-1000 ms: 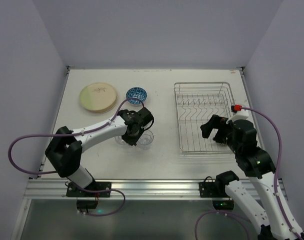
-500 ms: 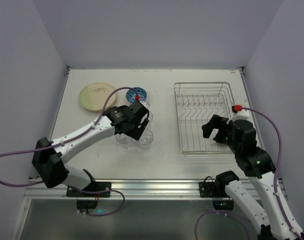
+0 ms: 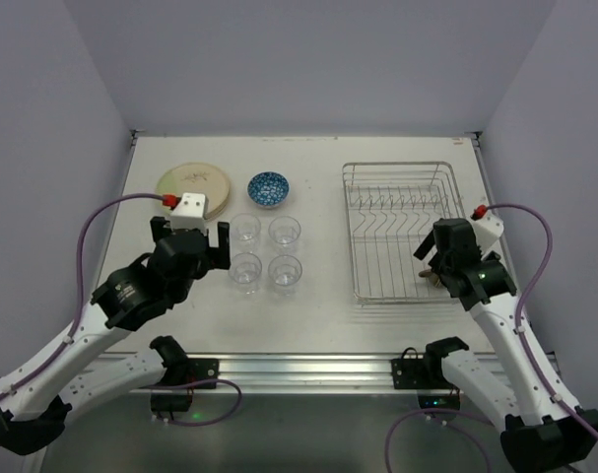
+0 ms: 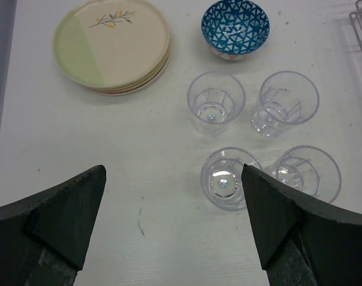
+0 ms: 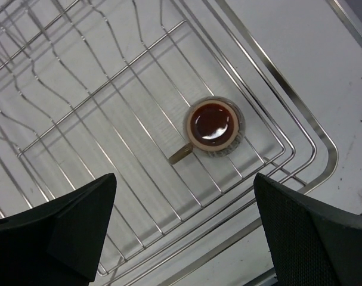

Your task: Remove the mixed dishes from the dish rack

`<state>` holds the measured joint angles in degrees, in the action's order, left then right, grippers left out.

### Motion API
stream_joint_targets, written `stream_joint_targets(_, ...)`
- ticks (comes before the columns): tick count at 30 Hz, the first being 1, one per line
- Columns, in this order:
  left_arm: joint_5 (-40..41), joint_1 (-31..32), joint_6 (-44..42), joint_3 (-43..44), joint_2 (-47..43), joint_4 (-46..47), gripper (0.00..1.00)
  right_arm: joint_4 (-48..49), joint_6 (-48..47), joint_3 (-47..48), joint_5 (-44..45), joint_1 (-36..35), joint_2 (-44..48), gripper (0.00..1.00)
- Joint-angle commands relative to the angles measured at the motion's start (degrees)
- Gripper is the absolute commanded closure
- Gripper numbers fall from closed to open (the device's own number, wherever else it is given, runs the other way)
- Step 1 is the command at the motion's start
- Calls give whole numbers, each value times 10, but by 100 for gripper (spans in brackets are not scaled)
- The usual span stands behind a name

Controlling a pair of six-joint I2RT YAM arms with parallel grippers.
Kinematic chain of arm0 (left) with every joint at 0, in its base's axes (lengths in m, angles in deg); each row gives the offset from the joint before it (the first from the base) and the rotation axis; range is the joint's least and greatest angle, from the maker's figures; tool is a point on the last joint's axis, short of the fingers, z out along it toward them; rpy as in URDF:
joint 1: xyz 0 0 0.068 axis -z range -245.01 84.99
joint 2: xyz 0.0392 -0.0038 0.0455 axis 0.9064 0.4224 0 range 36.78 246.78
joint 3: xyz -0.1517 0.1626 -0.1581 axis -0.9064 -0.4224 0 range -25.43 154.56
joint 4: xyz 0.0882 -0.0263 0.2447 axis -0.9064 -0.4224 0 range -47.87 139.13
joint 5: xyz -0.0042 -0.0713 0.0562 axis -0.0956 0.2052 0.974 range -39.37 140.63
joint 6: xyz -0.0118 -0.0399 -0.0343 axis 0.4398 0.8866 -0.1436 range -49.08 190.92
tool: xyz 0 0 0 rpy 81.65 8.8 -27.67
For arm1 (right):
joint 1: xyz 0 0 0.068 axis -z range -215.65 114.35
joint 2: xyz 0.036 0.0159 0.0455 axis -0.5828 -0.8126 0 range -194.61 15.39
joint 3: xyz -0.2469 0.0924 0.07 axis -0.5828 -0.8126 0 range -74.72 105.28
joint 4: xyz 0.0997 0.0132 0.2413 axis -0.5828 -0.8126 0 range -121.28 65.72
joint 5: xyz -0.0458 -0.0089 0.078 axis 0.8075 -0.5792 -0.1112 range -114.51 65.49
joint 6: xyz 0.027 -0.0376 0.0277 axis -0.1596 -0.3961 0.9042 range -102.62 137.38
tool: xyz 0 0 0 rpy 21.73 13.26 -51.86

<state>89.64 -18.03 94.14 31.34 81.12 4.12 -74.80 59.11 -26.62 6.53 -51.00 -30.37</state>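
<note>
The silver wire dish rack (image 3: 402, 232) stands on the right of the table. A small dark cup (image 5: 214, 127) with a handle sits upside down in its near right corner. My right gripper (image 3: 429, 264) hovers over that corner, open, the cup just beyond its fingertips (image 5: 184, 179). Several clear glasses (image 3: 265, 251) stand in a square left of the rack. A blue-patterned bowl (image 3: 268, 187) and a stack of cream plates (image 3: 192, 190) lie behind them. My left gripper (image 3: 190, 242) is open and empty, left of the glasses, with the nearest glass (image 4: 228, 177) by its right finger.
The rack's upright tines (image 3: 397, 197) run along its far half; its wire floor (image 5: 109, 119) is bare but for the cup. The table's far wall and side walls close in the workspace. Purple cables loop beside both arms.
My left gripper has opened, let go of a glass among the others and drawn back to the near left. The right arm has shifted over the rack's near right corner.
</note>
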Motion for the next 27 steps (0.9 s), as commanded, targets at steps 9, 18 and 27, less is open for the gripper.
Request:
stream_joint_targets(9,-15,-1,-7,-76,-26,59,0,26,82,-19,30,64,-72,1)
stream_joint_targets(18,-26,14,-14,-85,-63,72,0,81,105,-49,35,74,-160,1)
stream_joint_targets(27,-35,29,-20,-88,-61,77,0,118,83,-41,33,82,-196,5)
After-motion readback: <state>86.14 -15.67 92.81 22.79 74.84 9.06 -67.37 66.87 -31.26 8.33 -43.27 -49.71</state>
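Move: The mug stands in the front right part of the dish rack, almost straight below the open right hand: about 12 cm down, 3 cm to its right and level with it fore and aft. The rack's middle lies some 11 cm ahead and 6 cm left of this hand, and its front right corner about 6 cm back and 12 cm right. From the left hand the mug is level fore and aft, roughly 55 cm right and 21 cm below. No grip on the mug yet: the right hand sinks about 8 cm towards its rim, first shifting some 3 cm right and then edging 2 cm forward, while the wrist tips the still-open fingers further down and turns clockwise, each by nearly 15 degrees. Meanwhile the empty left hand dips about 5 cm over the table beside the glasses and rises halfway back, fingers wide. ##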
